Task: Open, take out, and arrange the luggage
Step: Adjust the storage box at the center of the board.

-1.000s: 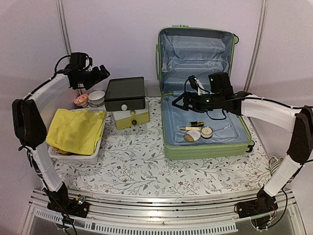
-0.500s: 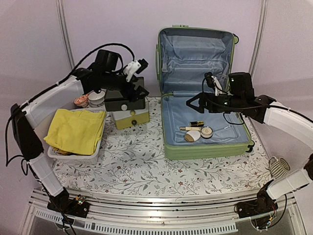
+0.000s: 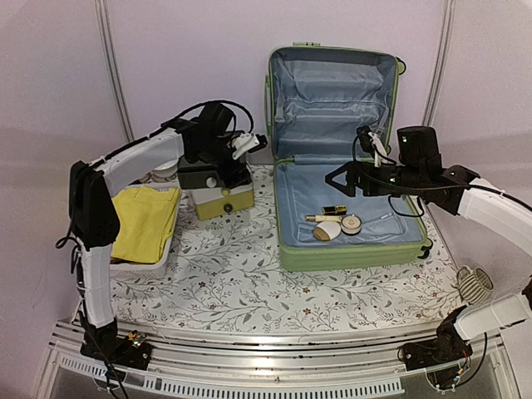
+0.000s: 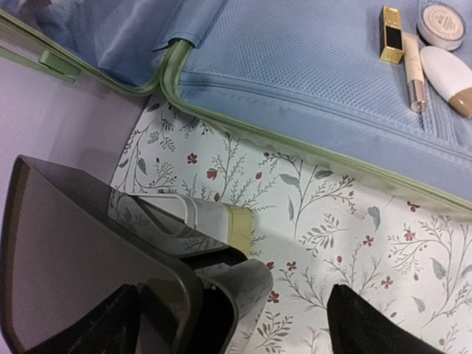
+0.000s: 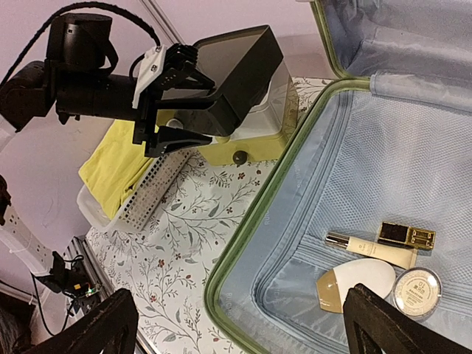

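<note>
The luggage [image 3: 349,254] lies open at the right, its lid upright against the back wall and its pale blue lining [image 5: 369,140] [image 4: 295,66] showing. On the lining lie a gold lipstick [image 3: 335,209] [image 5: 405,234], a cream tube [image 5: 369,248], an oval white-and-tan case [image 3: 327,231] [image 5: 358,280] and a round compact [image 3: 352,224] [image 5: 417,291]. My right gripper [image 3: 345,179] [image 5: 247,332] hangs open over the suitcase's base, holding nothing. Over the right front corner of the dark-lidded drawer box [image 3: 218,179] [image 4: 66,243] hovers my left gripper [image 3: 249,143] [image 4: 247,328], open and empty.
A white mesh basket [image 3: 141,266] [image 5: 147,195] with a yellow cloth [image 3: 145,220] stands at the left. The drawer box's white-and-yellow body [image 5: 258,140] sits just left of the suitcase. A striped cup lies at the right table edge.
My left arm has swung right, from the back-left corner above the basket to over the drawer box. My right gripper has drifted right and slightly up over the suitcase base.
</note>
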Controlling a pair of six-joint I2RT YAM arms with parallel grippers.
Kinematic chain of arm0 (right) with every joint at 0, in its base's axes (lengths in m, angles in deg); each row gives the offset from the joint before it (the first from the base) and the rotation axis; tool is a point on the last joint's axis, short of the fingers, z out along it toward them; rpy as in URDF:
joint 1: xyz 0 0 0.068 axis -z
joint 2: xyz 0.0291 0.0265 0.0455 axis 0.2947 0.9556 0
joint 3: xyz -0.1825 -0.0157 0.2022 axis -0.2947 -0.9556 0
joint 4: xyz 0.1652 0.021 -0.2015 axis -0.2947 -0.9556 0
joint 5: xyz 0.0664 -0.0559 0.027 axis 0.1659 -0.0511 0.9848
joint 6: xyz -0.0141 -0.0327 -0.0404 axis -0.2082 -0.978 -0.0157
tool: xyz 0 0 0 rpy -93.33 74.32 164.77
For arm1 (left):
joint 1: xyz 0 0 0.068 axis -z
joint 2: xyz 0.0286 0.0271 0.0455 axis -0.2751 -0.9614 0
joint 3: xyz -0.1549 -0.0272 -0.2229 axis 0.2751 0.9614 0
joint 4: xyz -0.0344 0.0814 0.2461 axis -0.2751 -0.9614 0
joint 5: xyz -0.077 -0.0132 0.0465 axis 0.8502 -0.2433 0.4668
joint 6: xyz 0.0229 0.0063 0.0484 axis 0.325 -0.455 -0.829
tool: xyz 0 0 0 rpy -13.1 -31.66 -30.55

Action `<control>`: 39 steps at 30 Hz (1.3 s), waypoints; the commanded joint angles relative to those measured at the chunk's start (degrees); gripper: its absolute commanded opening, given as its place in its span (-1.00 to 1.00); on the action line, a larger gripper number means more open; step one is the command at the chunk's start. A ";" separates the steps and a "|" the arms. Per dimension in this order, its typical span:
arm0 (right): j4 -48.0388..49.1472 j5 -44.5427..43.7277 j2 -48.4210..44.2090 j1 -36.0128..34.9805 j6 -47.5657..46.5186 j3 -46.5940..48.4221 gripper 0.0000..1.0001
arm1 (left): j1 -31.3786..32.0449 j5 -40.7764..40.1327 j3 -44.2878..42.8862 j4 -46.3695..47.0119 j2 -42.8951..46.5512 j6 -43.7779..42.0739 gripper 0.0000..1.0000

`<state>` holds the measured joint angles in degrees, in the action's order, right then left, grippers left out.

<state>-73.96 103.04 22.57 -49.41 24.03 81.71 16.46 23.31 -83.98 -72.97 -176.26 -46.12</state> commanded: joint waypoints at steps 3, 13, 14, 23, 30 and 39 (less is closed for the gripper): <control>-0.85 -0.95 -1.45 0.31 -0.77 -0.41 0.98 | -0.95 -4.50 -3.52 -3.86 -2.92 -1.49 0.63; -0.85 -0.73 -1.14 0.32 -0.84 -0.05 0.97 | -1.10 -10.97 -5.02 0.64 -5.73 -0.81 -0.19; -0.98 -0.72 -1.23 0.43 -0.90 -0.04 0.98 | -1.05 -11.40 -5.36 0.96 -5.98 -0.88 -0.22; -1.21 -1.01 -1.54 0.52 -1.02 -0.26 0.98 | -0.80 -12.16 -10.22 3.76 -8.56 2.19 -0.50; -1.29 -1.10 -1.68 0.62 -1.19 -0.30 0.98 | 1.10 -17.61 -13.12 2.65 -11.30 6.23 -0.80; -1.21 -0.66 -1.44 0.68 -1.46 -0.22 0.98 | 1.76 -18.44 -14.44 3.09 -11.77 16.28 -0.79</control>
<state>-75.01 102.50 22.39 -48.99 23.46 81.71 18.19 7.35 -97.64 -70.83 -186.03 -36.55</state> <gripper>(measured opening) 0.988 0.103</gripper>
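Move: The left hand, wide open, is just short of the front right corner of the storage box's dark top tier: about 3 cm ahead and at roughly its own height. The white-and-yellow lower tiers have their middle some 4 cm ahead, 5 cm left and 10 cm below. The suitcase's left rim is about 13 cm right, 4 cm back and 11 cm below. From the right hand that corner lies about 13 cm ahead, 28 cm left and 9 cm lower. The left fingers close almost shut on the front right corner of the dark tier, pinching its edge, while the hand goes about 6 cm forward with hardly any net sideways drift. Closing happens on the way, and the wrist swings some 15 degrees counter-clockwise, its fingertips tipping up slightly. ##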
